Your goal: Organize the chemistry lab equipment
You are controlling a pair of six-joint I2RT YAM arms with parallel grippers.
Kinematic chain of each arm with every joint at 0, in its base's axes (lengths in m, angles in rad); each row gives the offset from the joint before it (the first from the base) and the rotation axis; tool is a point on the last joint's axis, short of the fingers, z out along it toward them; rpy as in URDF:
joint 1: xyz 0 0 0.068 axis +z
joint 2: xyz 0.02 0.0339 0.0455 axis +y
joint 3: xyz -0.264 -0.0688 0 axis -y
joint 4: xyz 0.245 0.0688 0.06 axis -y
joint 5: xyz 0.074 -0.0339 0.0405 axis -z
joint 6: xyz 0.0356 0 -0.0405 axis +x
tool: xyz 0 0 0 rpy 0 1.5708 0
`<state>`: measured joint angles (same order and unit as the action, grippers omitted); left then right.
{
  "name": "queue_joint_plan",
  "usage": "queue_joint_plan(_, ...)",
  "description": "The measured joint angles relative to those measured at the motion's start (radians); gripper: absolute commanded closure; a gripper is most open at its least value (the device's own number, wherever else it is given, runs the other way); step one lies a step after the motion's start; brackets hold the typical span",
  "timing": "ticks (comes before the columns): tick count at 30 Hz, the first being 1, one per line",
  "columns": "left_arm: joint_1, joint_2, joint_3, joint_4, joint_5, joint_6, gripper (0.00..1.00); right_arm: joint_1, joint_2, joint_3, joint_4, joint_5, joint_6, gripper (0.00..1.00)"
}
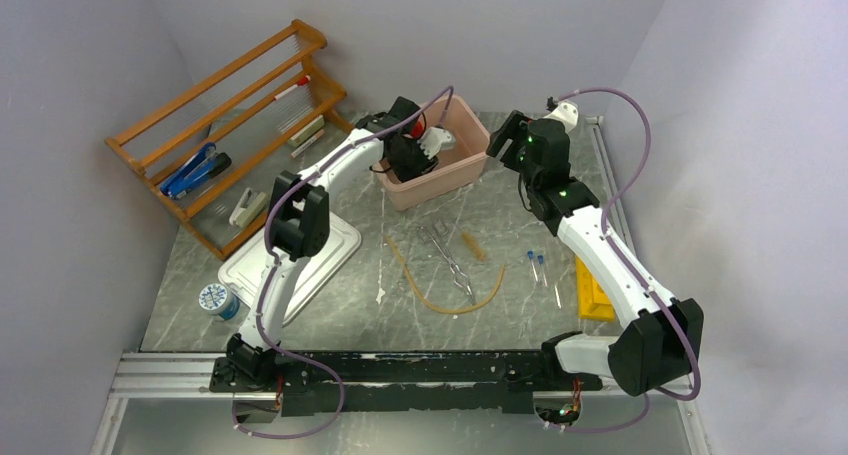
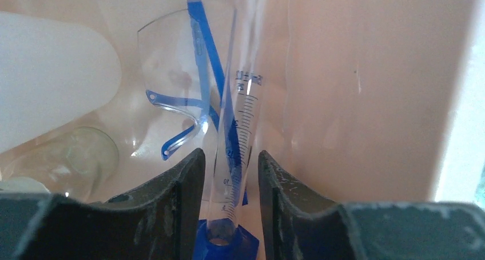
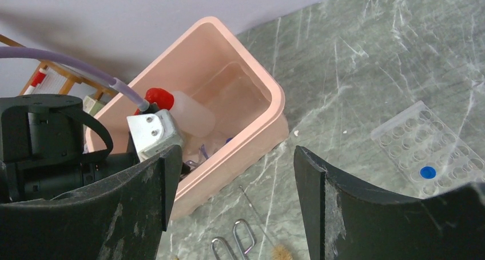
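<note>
My left gripper (image 2: 229,154) reaches down inside the pink tub (image 1: 455,175). A clear graduated cylinder (image 2: 243,117) with a blue base lies on its side between its fingers, and the jaws are parted a little around it, with a gap showing on the right side. Blue-framed goggles (image 2: 183,77), the white squeeze bottle (image 3: 191,114) with its red cap and a glass flask (image 2: 86,157) lie in the tub. My right gripper (image 3: 233,157) hangs open and empty above the table, right of the tub. Metal tongs (image 1: 445,255), tan tubing (image 1: 440,300), blue-capped tubes (image 1: 537,263) and the yellow rack (image 1: 592,293) lie on the table.
The orange wooden shelf rack (image 1: 230,115) stands at the back left with tools on it. The tub's white lid (image 1: 300,255) lies under the left arm, a small round container (image 1: 217,300) beside it. A clear well plate (image 3: 426,143) lies right of the tub.
</note>
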<state>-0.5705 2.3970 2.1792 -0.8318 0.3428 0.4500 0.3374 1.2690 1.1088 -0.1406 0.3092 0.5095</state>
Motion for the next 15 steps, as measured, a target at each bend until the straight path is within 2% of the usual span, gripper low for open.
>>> queue_joint_plan(4,0.002,0.0,0.021,-0.014,0.0,-0.006,0.53,0.0,0.002,0.0,0.0,-0.006,0.001,0.26)
queue_joint_plan(10,0.006,-0.05,0.034,-0.016,0.003,-0.03,0.39,0.0,0.001,0.0,0.0,-0.018,-0.011,0.23)
queue_joint_plan(15,0.012,-0.209,-0.04,0.074,0.008,-0.099,0.28,0.0,0.001,0.0,-0.016,-0.071,-0.052,0.21)
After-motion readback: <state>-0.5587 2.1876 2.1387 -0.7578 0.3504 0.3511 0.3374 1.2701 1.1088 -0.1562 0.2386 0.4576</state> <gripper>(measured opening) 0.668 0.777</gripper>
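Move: The graduated cylinder is already loose between the left fingers, its middle about 4 cm right and 2 ahead of that hand, nearly level with it. The goggles lie beneath it, 3 cm lower. The wash bottle is roughly 8 cm ahead and 1 left of the hand, the small flask 6 ahead and 6 left, both about 2 cm lower. From the right hand the cylinder lies about 14 cm left, 6 ahead and 22 below. Spread the left fingers further and lift them off the graduated cylinder, drawing the gripper almost straight up from the bin floor by about 10 cm, slowly at first and then faster. As it climbs, let the fingers swing outward and to the right, some 15 degrees less steep, and keep opening. ##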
